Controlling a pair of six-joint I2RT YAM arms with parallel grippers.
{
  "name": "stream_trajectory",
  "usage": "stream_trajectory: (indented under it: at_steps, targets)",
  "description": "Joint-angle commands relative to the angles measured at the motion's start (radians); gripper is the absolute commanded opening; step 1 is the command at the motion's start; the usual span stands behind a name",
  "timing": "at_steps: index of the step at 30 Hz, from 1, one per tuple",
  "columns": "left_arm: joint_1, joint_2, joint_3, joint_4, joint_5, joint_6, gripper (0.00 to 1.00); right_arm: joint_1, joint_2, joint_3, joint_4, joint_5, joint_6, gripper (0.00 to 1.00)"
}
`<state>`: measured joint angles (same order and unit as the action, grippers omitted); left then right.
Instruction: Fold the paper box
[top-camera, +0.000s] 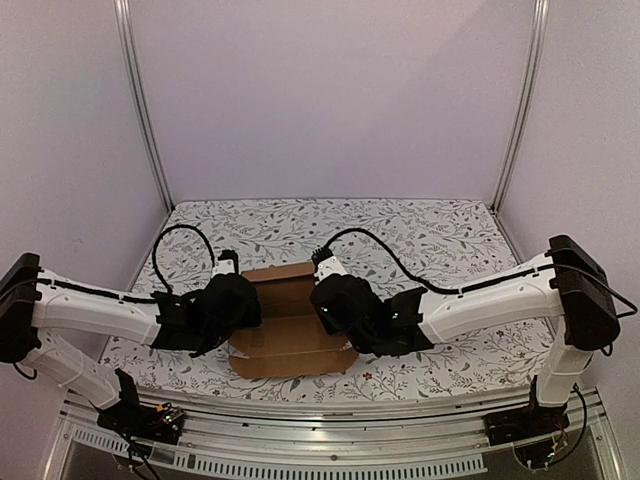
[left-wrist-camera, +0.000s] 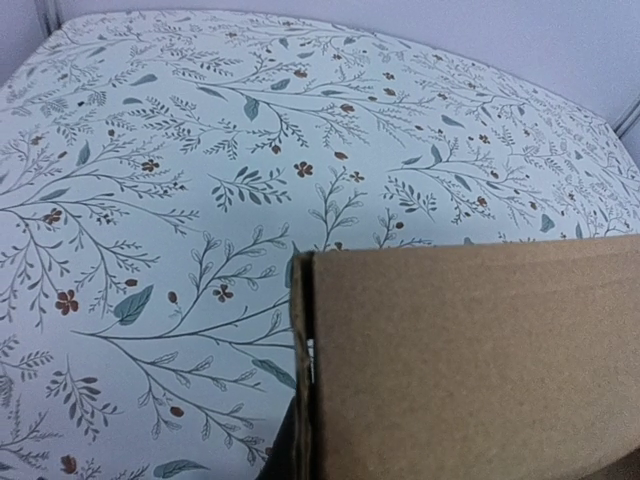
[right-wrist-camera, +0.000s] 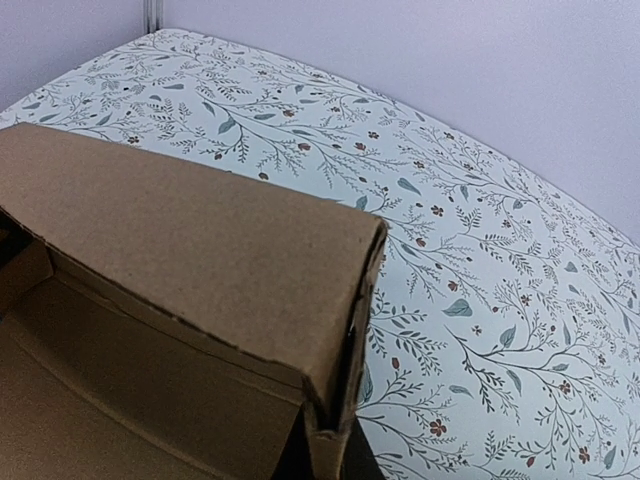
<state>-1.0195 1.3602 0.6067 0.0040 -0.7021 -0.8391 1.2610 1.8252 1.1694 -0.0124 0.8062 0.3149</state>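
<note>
The brown paper box (top-camera: 290, 338) lies partly folded in the middle of the table, its side walls raised. My left gripper (top-camera: 248, 300) is shut on the box's left wall. In the left wrist view that doubled wall (left-wrist-camera: 303, 380) stands as a thin edge, with a dark finger (left-wrist-camera: 276, 450) just left of it. My right gripper (top-camera: 322, 300) is shut on the right wall. Up close, the folded-over wall (right-wrist-camera: 345, 400) sits between dark fingers (right-wrist-camera: 362, 465), with the box's inside (right-wrist-camera: 120, 400) to the left.
A floral cloth (top-camera: 420, 240) covers the table. Aluminium posts (top-camera: 140, 100) (top-camera: 520, 100) stand at the back corners against white walls. Black cables (top-camera: 185, 235) (top-camera: 390, 255) loop over both arms. The table's metal rail (top-camera: 320, 420) runs along the near edge.
</note>
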Motion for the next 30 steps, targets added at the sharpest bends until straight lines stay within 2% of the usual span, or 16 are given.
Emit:
stream_trajectory:
  at_steps: [1, 3, 5, 12, 20, 23, 30]
  targets:
    - [-0.036, 0.015, 0.045, 0.016, 0.038, -0.026, 0.03, 0.019, 0.061, 0.014, 0.099, -0.026, 0.003, 0.00]
    - [-0.037, 0.019, 0.050, 0.011, 0.042, -0.022, 0.23, 0.020, 0.073, 0.015, 0.106, -0.010, -0.003, 0.00]
    - [-0.037, 0.020, 0.050, 0.004, 0.044, -0.026, 0.30, 0.019, 0.081, 0.016, 0.114, 0.005, -0.012, 0.00]
    - [-0.043, -0.001, 0.044, -0.052, 0.053, -0.019, 0.47, 0.016, 0.120, 0.024, 0.157, 0.034, -0.070, 0.00]
    - [-0.055, -0.129, -0.008, -0.157, 0.088, -0.007, 0.67, -0.031, 0.149, 0.003, 0.228, -0.011, -0.097, 0.00]
    - [-0.062, -0.219, -0.071, -0.158, 0.124, 0.034, 0.74, -0.052, 0.160, -0.023, 0.306, -0.069, -0.144, 0.00]
    - [-0.062, -0.531, -0.190, -0.177, 0.234, 0.172, 0.75, -0.106, 0.169, -0.119, 0.484, -0.256, -0.209, 0.00]
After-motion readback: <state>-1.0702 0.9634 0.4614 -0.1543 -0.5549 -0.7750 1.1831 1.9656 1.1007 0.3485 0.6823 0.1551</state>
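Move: The left hand still pinches the paper box's upper left corner, between its pads. The back wall's middle lies about 7 cm to that hand's right and level ahead; the front flap is roughly 7 cm right, 8 cm back and 8 cm below. The right hand still pinches the right corner; from it, the back wall's middle is about 7 cm left, and the front flap about 6 cm left, 8 cm back and 9 cm below. Left fingers open, freeing their corner, and back off about 5 cm; right keeps its pinch, moving down and forward. ##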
